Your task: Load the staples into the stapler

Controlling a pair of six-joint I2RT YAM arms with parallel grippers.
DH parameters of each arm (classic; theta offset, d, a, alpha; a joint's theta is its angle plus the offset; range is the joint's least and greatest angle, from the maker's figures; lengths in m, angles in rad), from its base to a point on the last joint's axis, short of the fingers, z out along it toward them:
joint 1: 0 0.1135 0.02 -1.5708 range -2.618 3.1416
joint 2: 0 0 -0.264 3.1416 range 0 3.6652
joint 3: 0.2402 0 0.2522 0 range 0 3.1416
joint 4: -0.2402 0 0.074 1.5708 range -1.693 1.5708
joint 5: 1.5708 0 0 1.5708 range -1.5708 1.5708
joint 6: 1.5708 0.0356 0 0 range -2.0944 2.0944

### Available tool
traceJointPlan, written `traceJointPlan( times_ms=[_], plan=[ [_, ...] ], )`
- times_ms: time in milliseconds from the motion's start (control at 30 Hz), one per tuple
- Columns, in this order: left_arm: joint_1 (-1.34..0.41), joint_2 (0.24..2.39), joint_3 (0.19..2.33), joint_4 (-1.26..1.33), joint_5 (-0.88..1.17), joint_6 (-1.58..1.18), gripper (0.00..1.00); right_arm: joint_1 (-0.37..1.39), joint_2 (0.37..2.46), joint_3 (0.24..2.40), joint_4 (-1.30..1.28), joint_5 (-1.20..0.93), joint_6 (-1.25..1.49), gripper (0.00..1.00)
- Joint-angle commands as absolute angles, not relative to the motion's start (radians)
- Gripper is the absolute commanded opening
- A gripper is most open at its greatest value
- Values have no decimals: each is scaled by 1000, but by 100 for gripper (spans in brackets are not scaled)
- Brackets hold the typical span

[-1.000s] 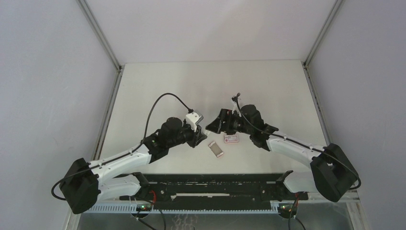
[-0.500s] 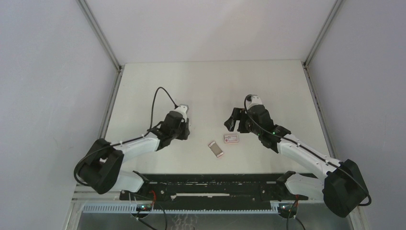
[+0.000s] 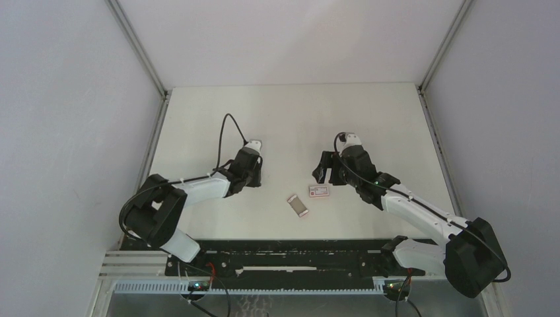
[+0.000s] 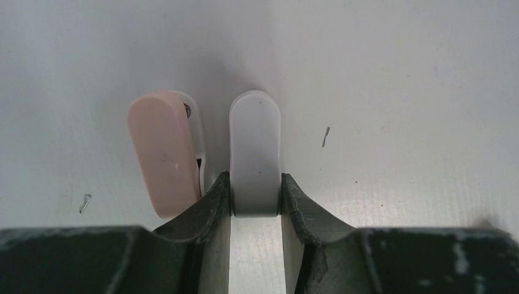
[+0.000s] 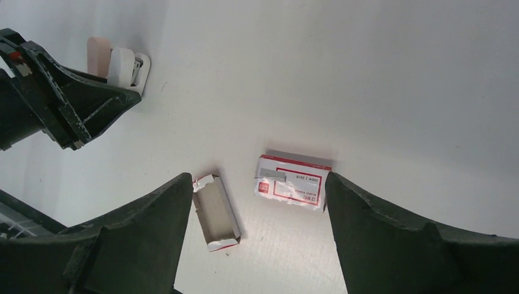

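Note:
In the left wrist view my left gripper (image 4: 256,196) is shut on a small white stapler. A separate pink stapler lies to the left, down on the table. From above, that gripper (image 3: 253,173) sits left of centre. My right gripper (image 3: 327,168) hangs open above the pink-red and white carton (image 3: 319,191). In the right wrist view the carton (image 5: 297,184) lies between the wide fingers (image 5: 147,220). A short grey strip of staples (image 5: 272,174) lies on its label. The staplers show at the upper left.
The carton's empty slide-out tray (image 5: 215,211) lies on the table left of the carton, also seen from above as a tray (image 3: 298,205). Two loose single staples (image 4: 326,136) lie near the staplers. The black rail (image 3: 290,254) runs along the table's near edge.
The two grippers, close together a second ago, have drawn apart. The left one has swung left and down to the table with the stapler; the right one has shifted right, above the carton.

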State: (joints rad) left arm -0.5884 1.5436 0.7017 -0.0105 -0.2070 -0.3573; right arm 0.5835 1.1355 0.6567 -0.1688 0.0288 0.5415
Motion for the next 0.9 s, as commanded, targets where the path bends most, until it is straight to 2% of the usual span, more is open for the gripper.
traceJointPlan(
  times_ms=[0,100,200,267,433,533,700,867],
  plan=[
    [-583,1560,757,15,-205,-365,4,578,1133,696,-150,49,523,78],
    [-580,1562,756,16,-188,-369,22,577,1131,697,-154,51,521,79],
    [-578,1531,744,37,-159,-370,49,574,1124,696,-158,54,513,79],
    [-578,1503,741,42,-131,-368,58,570,1118,696,-157,51,502,79],
    [-565,1433,756,40,-62,-315,71,532,1106,712,-139,-13,445,79],
    [-507,1355,756,60,18,-310,74,483,1101,744,-151,-54,392,79],
    [-290,1165,721,89,30,-341,76,327,1035,733,-96,-90,304,79],
    [35,919,513,237,-178,-413,93,112,888,565,91,-55,269,79]
  ],
)
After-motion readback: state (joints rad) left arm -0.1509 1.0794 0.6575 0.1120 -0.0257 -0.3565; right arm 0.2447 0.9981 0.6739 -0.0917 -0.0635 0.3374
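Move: Between the left hand's fingertips is the near end of the white stapler, whose middle lies about 3 cm ahead of that hand and level with it sideways. The pink stapler stands about 3 cm ahead and 4 cm left of the same hand; the open tray is some 8 cm back and 14 cm right. From the empty right hand, the white stapler lies roughly 6 cm ahead, 23 cm left and 10 cm below, and the staple box about 1 cm ahead, 2 cm left and 10 cm below. Letting go of the white stapler, the left fingers spread while the hand stays nearly still, then it lifts away about 16 cm, swinging some 11 cm left and a little forward, its fingers tipping up and turning counter-clockwise. The right hand, still open and empty, sets off later, going about 9 cm right with a rise and forward reach of around 6 cm each, away from the staple box. ##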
